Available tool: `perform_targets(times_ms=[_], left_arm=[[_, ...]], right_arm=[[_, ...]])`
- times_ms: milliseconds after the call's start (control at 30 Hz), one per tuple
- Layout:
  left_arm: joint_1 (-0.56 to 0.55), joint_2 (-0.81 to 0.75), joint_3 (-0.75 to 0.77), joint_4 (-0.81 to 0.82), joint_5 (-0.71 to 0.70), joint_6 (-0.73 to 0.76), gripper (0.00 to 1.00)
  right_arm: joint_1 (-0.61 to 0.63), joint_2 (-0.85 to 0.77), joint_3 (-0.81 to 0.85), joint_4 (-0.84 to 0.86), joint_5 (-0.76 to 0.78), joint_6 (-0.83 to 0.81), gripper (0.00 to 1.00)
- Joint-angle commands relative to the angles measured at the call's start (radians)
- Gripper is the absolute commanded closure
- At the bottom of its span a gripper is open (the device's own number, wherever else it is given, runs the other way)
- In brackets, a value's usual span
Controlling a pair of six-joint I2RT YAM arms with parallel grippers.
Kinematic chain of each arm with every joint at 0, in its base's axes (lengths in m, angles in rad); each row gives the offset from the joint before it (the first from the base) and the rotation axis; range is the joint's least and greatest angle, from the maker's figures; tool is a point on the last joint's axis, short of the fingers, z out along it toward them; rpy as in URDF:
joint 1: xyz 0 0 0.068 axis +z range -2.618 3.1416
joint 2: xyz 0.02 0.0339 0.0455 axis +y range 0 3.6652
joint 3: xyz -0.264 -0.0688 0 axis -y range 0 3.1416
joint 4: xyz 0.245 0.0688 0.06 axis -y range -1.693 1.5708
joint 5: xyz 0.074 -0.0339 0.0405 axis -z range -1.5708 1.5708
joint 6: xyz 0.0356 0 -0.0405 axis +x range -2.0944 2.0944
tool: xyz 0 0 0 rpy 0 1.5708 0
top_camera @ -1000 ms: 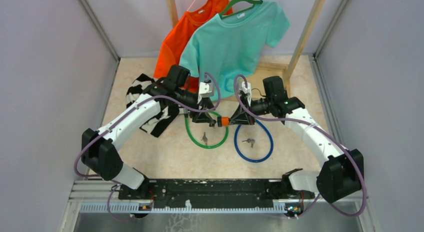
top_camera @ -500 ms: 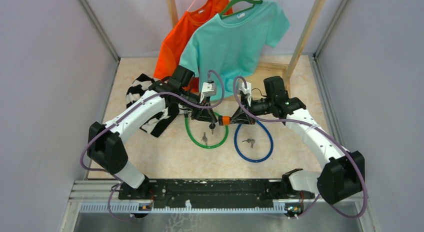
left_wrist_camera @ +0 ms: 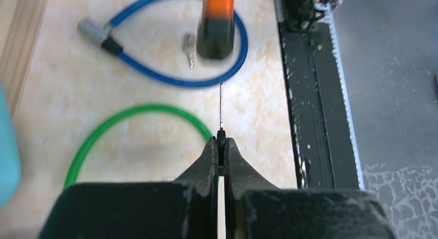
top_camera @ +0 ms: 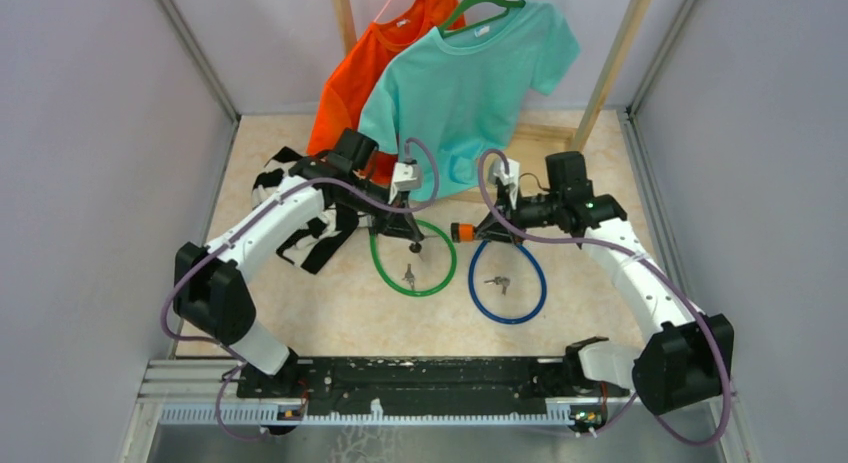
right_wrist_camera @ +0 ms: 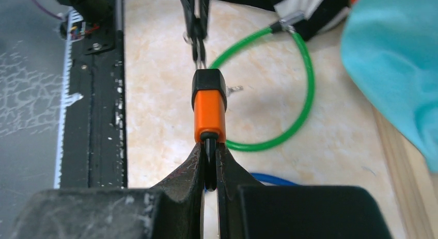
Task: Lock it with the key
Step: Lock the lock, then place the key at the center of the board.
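Observation:
My right gripper (top_camera: 487, 231) is shut on the black rear end of an orange lock with a black cap (top_camera: 462, 231) and holds it level above the floor. In the right wrist view the lock (right_wrist_camera: 209, 107) sticks out ahead of the gripper (right_wrist_camera: 209, 146). My left gripper (top_camera: 408, 231) is shut on a small key (top_camera: 415, 247). In the left wrist view the key's thin blade (left_wrist_camera: 221, 107) points forward from the gripper (left_wrist_camera: 221, 141) toward the blurred lock (left_wrist_camera: 217, 22). Key and lock are a short gap apart.
A green cable loop (top_camera: 412, 261) and a blue cable loop (top_camera: 508, 283) lie on the floor, each with loose keys (top_camera: 408, 275) inside. A striped cloth (top_camera: 300, 218) lies at the left. Orange (top_camera: 350, 73) and teal shirts (top_camera: 470, 73) hang behind. A black rail (top_camera: 420, 378) runs along the near edge.
The key and the lock were together; now they are apart. My right gripper drew the lock right and back. My left gripper pulled the key slightly left.

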Motion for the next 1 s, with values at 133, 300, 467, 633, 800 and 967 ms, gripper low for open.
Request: perform_targets(times_ms=[133, 300, 467, 633, 800, 967], left_arm=[[0.156, -0.064, -0.068, -0.319, -0.216, 0.241, 1.0], [0.162, -0.121, -0.249, -0.355, -0.496, 0.283, 1.0], [0.167, -0.175, -0.392, -0.343, -0.632, 0.277, 0.99], [0.167, -0.185, -0.482, -0.288, -0.7, 0.262, 0.96], [0.167, -0.17, -0.51, -0.218, -0.706, 0.236, 0.84], [0.167, -0.204, -0.471, -0.165, -0.696, 0.205, 0.55]], right_arm=[[-0.111, -0.056, 0.065, -0.048, -0.055, -0.094, 1.0], [-0.095, -0.066, 0.037, 0.023, -0.045, -0.017, 1.0], [-0.079, -0.051, 0.004, 0.061, -0.038, 0.01, 1.0], [-0.038, -0.05, -0.045, 0.102, -0.013, 0.033, 1.0], [-0.005, -0.042, -0.056, 0.117, 0.009, 0.048, 1.0], [0.021, -0.042, -0.051, 0.135, 0.031, 0.074, 1.0]])
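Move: The left hand holds the padlock's keys, bound for a bare patch of table about 21 cm to its left, 6 cm back and 19 cm below. The orange padlock in the right gripper is some 9 cm to its right, straight ahead 0 and 2 cm lower; the loose keys on the table lie 2 cm ahead, 3 cm left, and the green loop's middle 7 cm ahead, 2 cm left, both 20 cm down. From the right hand that patch lies 38 cm left, 6 cm back, 20 cm below. The left hand draws its keys away from the padlock, leftward and a little forward at first, then swings left, down and back over the green loop's near side towards the bare table, some 20 cm left and 16 cm down in all, while its fingers tip about 45 degrees to point almost straight down and at the end open about a third to let the keys go. The right hand keeps its shut grip on the padlock, backs off about 3 cm to the right and slightly forward, then eases back to nearly where it was and sinks a little. ##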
